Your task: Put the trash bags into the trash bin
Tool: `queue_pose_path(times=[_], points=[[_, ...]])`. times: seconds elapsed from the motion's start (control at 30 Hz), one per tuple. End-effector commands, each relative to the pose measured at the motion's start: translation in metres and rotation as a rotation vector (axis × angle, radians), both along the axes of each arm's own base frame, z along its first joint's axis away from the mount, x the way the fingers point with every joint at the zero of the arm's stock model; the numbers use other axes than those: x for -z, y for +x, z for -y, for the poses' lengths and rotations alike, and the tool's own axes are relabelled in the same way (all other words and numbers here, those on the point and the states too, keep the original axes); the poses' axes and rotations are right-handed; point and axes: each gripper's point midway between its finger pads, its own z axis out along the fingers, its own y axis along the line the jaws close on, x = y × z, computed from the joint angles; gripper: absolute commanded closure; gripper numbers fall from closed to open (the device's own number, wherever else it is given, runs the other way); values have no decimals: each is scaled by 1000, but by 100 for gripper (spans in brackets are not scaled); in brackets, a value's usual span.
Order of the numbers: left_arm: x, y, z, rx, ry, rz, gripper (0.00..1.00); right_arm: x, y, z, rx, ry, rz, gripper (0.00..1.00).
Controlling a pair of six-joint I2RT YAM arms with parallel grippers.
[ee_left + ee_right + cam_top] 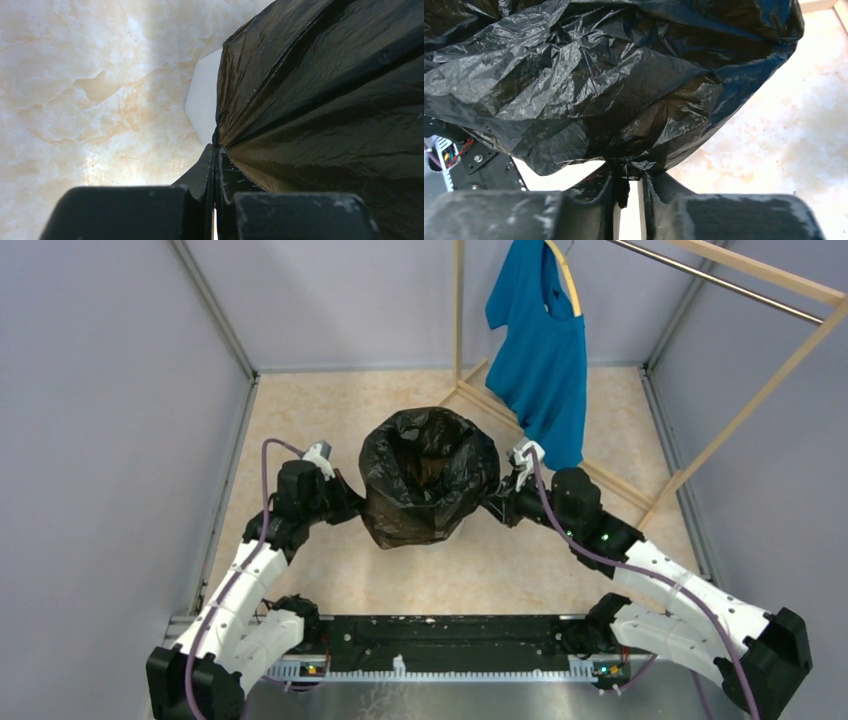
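Note:
The black trash bag (428, 480) is spread over the white trash bin, mouth open upward; only a sliver of the bin (453, 534) shows under its lower right edge. My left gripper (352, 508) is shut on the bag's left side. In the left wrist view the closed gripper (216, 147) pinches the taut bag (325, 100), with the bin's white wall (202, 102) beside it. My right gripper (497, 505) holds the bag's right side. In the right wrist view the gripper (629, 172) pinches a bunched fold of the bag (599, 75), with the white bin (569, 172) below.
A blue T-shirt (540, 350) hangs on a hanger from a wooden rack (720, 440) at the back right, close behind my right arm. Grey walls (100, 440) enclose the marbled floor (330, 410) on left, right and back.

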Motion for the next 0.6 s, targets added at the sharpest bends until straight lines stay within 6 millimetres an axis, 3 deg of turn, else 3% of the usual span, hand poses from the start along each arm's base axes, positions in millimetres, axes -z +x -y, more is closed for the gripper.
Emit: queue_pose_path(times=[0.0,0.07,0.23,0.57], points=[[13,2,0,-9,-10,1,100,4,8,-7,17,59,-8,91],[22,0,0,-14,-11,-17,100,19,6,-10,15,63,-61,99],[28,-1,1,-11,-15,-24,100,45,-4,-15,5,83,-189,100],[37,7,6,-1,-36,-24,100,65,8,-10,88,63,-213,100]])
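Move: The trash bin's mouth, with the trash bag spread over it, is centred about 9 cm ahead and 13 cm to the right of the left hand, roughly level with it, and about 9 cm ahead and 12 cm to the left of the right hand, also near its height. The left fingers already pinch the bag's hem. The blue shirt hangs some 25 cm farther out than the right hand and 10 cm to its right. Finish closing the right fingers on the bag's hem, shutting them fully as you start down. Draw that side about 7 cm down outside the bin, quickly at first, then barely moving, tipping the fingers some 15 degrees further downward. Keep the left pinch shut and bring that hand down about 3.5 cm alongside. ##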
